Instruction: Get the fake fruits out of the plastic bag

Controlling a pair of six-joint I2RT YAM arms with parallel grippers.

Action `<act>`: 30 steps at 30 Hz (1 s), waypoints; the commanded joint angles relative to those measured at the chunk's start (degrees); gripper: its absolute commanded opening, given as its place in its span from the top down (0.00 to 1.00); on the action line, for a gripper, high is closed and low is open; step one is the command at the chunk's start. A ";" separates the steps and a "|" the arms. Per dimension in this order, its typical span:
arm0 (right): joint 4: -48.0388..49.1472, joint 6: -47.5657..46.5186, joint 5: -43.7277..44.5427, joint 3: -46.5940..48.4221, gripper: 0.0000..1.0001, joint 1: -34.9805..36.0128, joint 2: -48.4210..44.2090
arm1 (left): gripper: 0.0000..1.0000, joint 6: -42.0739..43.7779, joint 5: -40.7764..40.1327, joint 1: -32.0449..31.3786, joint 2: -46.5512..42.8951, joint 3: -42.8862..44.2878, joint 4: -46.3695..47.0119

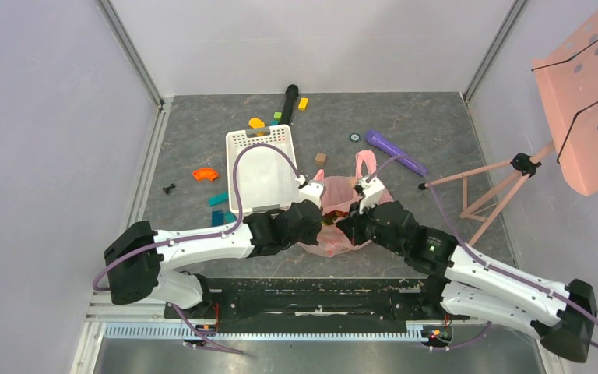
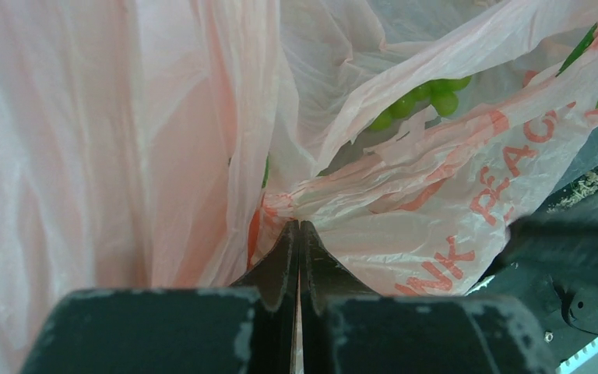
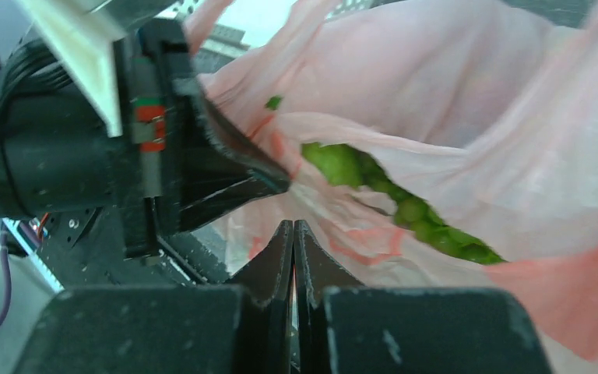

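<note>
The translucent pink plastic bag (image 1: 333, 191) lies crumpled on the grey floor between my two arms, one loop handle pointing away. My left gripper (image 1: 325, 212) is at the bag's near left side. In the left wrist view it (image 2: 298, 224) is shut, with the bag's film (image 2: 436, 195) gathered into its tips. My right gripper (image 1: 345, 226) is at the near right side, and in its wrist view it (image 3: 293, 223) is shut and empty. A cluster of small green fake fruits (image 2: 420, 97) (image 3: 405, 206) shows inside. The left fingers (image 3: 241, 156) pinch the film opposite.
A white perforated basket (image 1: 258, 139) stands just left of the bag. A purple cylinder (image 1: 395, 152) lies behind it on the right. Coloured blocks (image 1: 205, 174) and a black cylinder (image 1: 290, 100) are scattered around the basket. A pink perforated stand (image 1: 592, 93) on thin legs (image 1: 490, 187) is at the right.
</note>
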 commanded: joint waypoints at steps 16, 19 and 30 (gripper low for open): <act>10.02 6.45 25.50 2.94 1.00 6.80 20.72 | 0.98 -1.04 -0.47 -0.20 -0.72 0.27 4.94; 10.97 7.57 29.56 2.18 1.00 5.57 21.42 | 0.98 -1.02 -0.97 -0.23 -0.05 -0.74 5.97; 12.76 4.98 28.01 -2.53 1.00 -6.48 19.31 | 0.98 -1.96 -2.05 -0.22 3.76 -4.90 9.10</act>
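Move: The plastic bag's middle lies about 3 cm ahead of the right hand, neither left nor right, some 11 cm below. The bag's standing handle is roughly 16 cm ahead of that hand, 6 cm right and 4 cm lower; the wooden block is about 18 cm ahead, 6 cm left and 15 cm below. From the left hand the bag's middle is about 4 cm ahead, 7 cm right and 4 cm lower. Shut right fingers sweep about 8 cm forward, down and right against the bag's far side, turning clockwise. ##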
